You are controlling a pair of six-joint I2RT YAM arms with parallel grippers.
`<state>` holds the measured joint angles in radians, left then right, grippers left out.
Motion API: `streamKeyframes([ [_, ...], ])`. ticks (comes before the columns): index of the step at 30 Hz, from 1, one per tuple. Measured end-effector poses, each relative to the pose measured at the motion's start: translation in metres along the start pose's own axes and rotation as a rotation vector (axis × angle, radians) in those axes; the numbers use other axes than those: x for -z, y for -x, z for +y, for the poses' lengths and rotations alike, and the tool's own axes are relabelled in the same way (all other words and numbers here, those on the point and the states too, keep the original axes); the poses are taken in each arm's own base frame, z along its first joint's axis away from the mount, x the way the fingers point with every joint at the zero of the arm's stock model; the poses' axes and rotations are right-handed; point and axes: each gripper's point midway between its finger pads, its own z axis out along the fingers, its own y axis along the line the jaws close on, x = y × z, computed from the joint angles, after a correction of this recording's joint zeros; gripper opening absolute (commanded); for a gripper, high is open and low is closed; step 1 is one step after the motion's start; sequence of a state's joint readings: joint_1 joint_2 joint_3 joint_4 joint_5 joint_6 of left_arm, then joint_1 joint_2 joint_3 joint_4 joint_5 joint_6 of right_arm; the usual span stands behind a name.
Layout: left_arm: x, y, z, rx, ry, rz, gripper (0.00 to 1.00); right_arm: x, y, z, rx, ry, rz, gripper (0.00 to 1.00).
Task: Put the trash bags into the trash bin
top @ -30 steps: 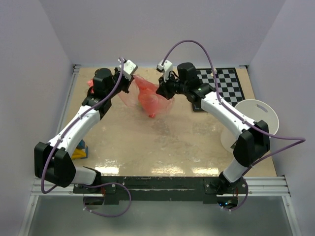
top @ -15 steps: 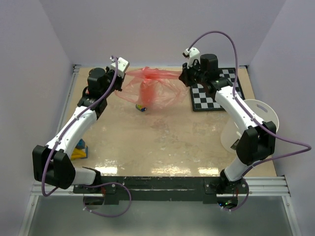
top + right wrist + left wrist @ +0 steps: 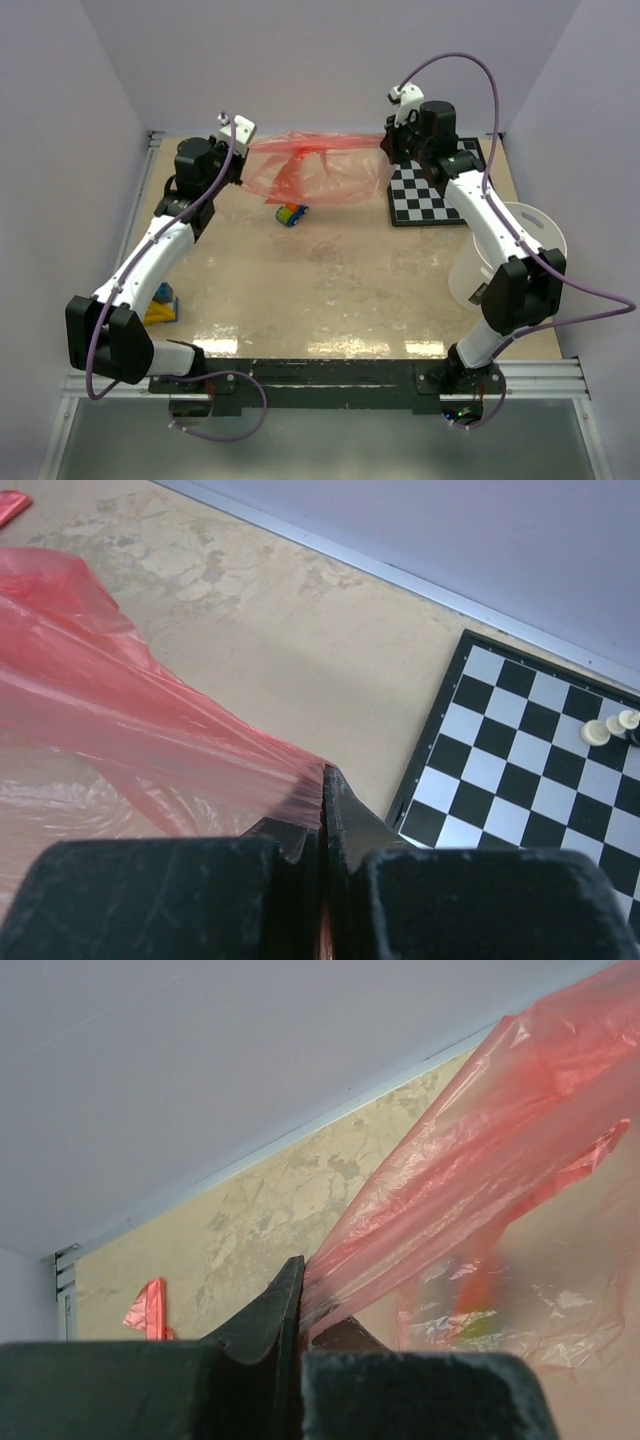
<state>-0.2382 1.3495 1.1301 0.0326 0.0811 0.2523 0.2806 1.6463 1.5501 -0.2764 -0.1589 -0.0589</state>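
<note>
A thin translucent red-pink trash bag [image 3: 315,170] hangs stretched wide above the far side of the table. My left gripper [image 3: 245,160] is shut on its left edge, and the left wrist view shows the film [image 3: 480,1160] pinched at the left gripper's tips [image 3: 305,1295]. My right gripper [image 3: 385,150] is shut on the bag's right edge. In the right wrist view the film [image 3: 120,720] runs into the right gripper's closed tips [image 3: 325,775]. The white trash bin [image 3: 520,235] stands upright at the table's right edge, partly behind the right arm.
A checkerboard [image 3: 440,195] lies under the right gripper, with small chess pieces [image 3: 610,728] on it. A small colourful toy car [image 3: 291,214] sits on the table below the bag. A yellow and blue object [image 3: 163,305] lies near the left arm. A small red piece [image 3: 148,1310] lies by the back left corner.
Both grippers have moved apart, the right one also back, pulling the bunched bag out into a wide sheet. The toy car under it has come into view.
</note>
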Motion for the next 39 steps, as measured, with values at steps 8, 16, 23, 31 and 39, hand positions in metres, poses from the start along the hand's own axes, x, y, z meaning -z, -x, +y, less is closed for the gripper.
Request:
streamKeyframes([
  [8,-0.001,0.004,-0.023,0.075,-0.124,-0.024,0.0,0.003,0.022,0.02,-0.005,0.105,-0.047,0.0],
  [16,-0.046,0.008,-0.034,0.133,-0.229,0.043,0.0,-0.036,0.038,0.029,0.009,0.186,-0.048,0.0],
  [23,-0.123,0.081,0.001,0.074,-0.179,-0.077,0.0,-0.105,0.137,0.01,0.07,0.154,-0.288,0.0],
  [31,-0.076,0.272,0.067,-0.07,0.041,-0.67,0.0,0.029,0.297,0.014,0.123,0.059,-0.888,0.0],
  [39,0.042,0.39,0.024,-0.249,0.17,-1.194,0.0,0.268,0.375,0.075,0.342,0.004,-1.535,0.0],
])
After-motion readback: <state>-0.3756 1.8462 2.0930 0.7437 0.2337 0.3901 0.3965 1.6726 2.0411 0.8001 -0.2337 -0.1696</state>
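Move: The red bag already hangs stretched between both pinched grippers, its middle about 16 cm to the right of the left hand, 2 cm ahead and 5 cm lower, and about 16 cm left of the right hand, 2 cm back. From the left hand the toy car is about 6 cm ahead, 10 cm right and 26 cm below; the red bundle lies some 13 cm ahead and 20 cm left. The chessboard's middle sits roughly 8 cm ahead of the right hand, 15 cm right and 28 cm below. Keeping the bag's edge pinched, both hands first ease some 5 cm towards each other, then shoot forward about 13 to 15 cm over the far part of the table and whip steeply upward, the left by about 38 cm and the right by about 45 cm. As they climb they swing back towards the robot, the right ending behind its starting place, while both wrists pitch up from nearly level, the left by some 70 degrees and the right by nearly 90, to fling the bag up through the air. ##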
